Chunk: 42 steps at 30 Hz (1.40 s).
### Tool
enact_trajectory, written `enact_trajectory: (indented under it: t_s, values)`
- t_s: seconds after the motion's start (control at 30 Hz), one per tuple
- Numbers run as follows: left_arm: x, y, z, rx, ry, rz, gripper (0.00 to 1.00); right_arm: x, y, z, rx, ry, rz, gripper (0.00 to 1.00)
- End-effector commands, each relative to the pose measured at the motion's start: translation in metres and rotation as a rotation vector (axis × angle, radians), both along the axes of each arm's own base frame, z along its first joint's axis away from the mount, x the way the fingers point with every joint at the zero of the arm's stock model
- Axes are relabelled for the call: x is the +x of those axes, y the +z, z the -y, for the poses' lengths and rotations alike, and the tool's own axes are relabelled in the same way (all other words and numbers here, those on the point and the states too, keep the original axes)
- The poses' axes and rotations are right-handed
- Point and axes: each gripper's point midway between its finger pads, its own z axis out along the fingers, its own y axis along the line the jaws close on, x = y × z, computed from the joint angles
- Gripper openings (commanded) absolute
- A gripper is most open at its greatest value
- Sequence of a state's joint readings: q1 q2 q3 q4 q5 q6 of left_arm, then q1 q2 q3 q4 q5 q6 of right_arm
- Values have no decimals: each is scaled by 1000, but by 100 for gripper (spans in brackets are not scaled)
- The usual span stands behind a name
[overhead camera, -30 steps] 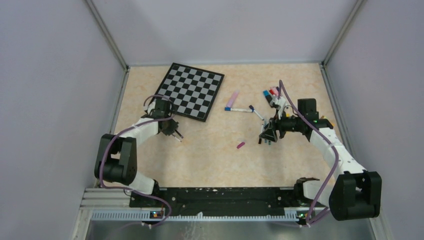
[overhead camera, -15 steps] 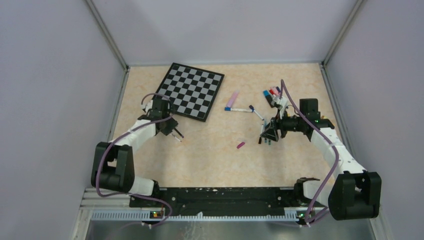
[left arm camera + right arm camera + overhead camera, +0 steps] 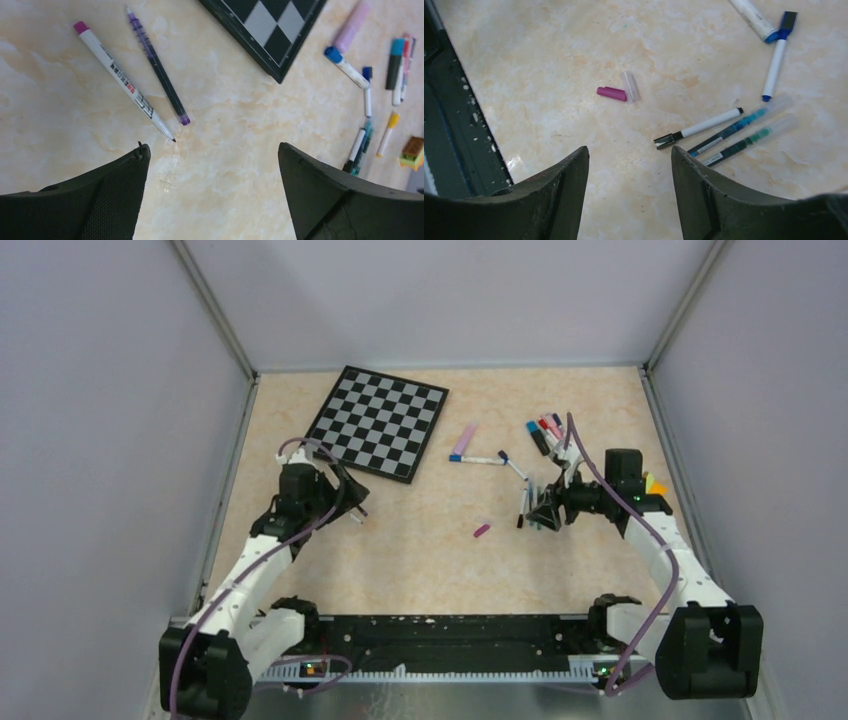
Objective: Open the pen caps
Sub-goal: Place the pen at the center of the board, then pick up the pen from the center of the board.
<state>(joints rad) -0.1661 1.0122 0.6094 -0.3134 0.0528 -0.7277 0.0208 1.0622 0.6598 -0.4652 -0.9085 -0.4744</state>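
In the left wrist view my left gripper (image 3: 212, 147) is open and holds nothing. Just ahead of it lie a white pen (image 3: 120, 80) with a magenta end and a bare tip, and a thin purple pen (image 3: 157, 65). My right gripper (image 3: 629, 150) is open too, hovering over bare table. A pink cap (image 3: 611, 93) and a clear cap (image 3: 630, 86) lie loose ahead of it. Beside its right finger lie a white pen (image 3: 699, 129), a blue pen (image 3: 736, 129) and a green pen (image 3: 749, 140). From above, the left gripper (image 3: 345, 498) is near the board's corner and the right gripper (image 3: 537, 510) at mid-right.
The chessboard (image 3: 380, 420) lies at the back left. A pink marker (image 3: 463, 440), a blue-capped white marker (image 3: 478, 458) and a bunch of capped pens (image 3: 545, 433) lie at the back right. A yellow-orange block (image 3: 655, 483) sits by the right arm.
My left gripper has opened wide and drawn back toward the near left; the white and purple pens lie on the table. The right gripper has shifted slightly right.
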Motion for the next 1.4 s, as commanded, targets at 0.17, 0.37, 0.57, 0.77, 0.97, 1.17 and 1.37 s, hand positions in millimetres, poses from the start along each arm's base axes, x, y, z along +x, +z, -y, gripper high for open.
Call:
enact_trajectory:
  t_s: [0.17, 0.37, 0.57, 0.77, 0.97, 1.17, 1.37]
  values:
    - [-26, 40, 41, -151, -277, 339, 99, 53, -6, 45, -129, -389, -41, 60]
    - [-39, 46, 60, -250, -377, 394, 99, 69, -23, 62, -162, -568, -167, 53]
    - [-43, 47, 72, -329, -424, 406, 99, 82, -44, 63, -224, -599, -259, 39]
    - [-44, 44, 78, -372, -450, 387, 99, 88, -67, 52, -306, -578, -294, 33]
    - [-45, 39, 80, -399, -447, 372, 99, 88, -82, 44, -347, -557, -330, 32]
    - [-45, 38, 81, -411, -447, 371, 99, 87, -93, 42, -393, -549, -344, 32]
    - [-45, 36, 81, -413, -445, 367, 99, 85, -97, 50, -433, -572, -341, 30]
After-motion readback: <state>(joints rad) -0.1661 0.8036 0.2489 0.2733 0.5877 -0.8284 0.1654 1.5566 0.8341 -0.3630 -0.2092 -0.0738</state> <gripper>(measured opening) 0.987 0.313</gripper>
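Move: The green pen lies about 7 cm ahead of the right hand, 4 cm to its right and 11 cm below. The blue pen lies beside it, 2 cm to its left, the black-capped marker 5 cm to its left and 1 cm nearer; the yellow marker stands some 9 cm to its right and 4 cm farther out. From the left hand, the green pen is roughly 48 cm right and 3 cm ahead; the just-laid purple pen is 6 cm ahead, 3 cm left. Down to the green pen goes the right hand, first forward and rightward, then mostly sinking, some 10 cm in all, the wrist turning clockwise about 30 degrees and tipping steeply down; its fingers narrow to roughly half their gap and end astride the pen, still unclosed. The empty left hand withdraws from the laid pens, about 8 cm right, 5 back and a little up, fingers wide. ##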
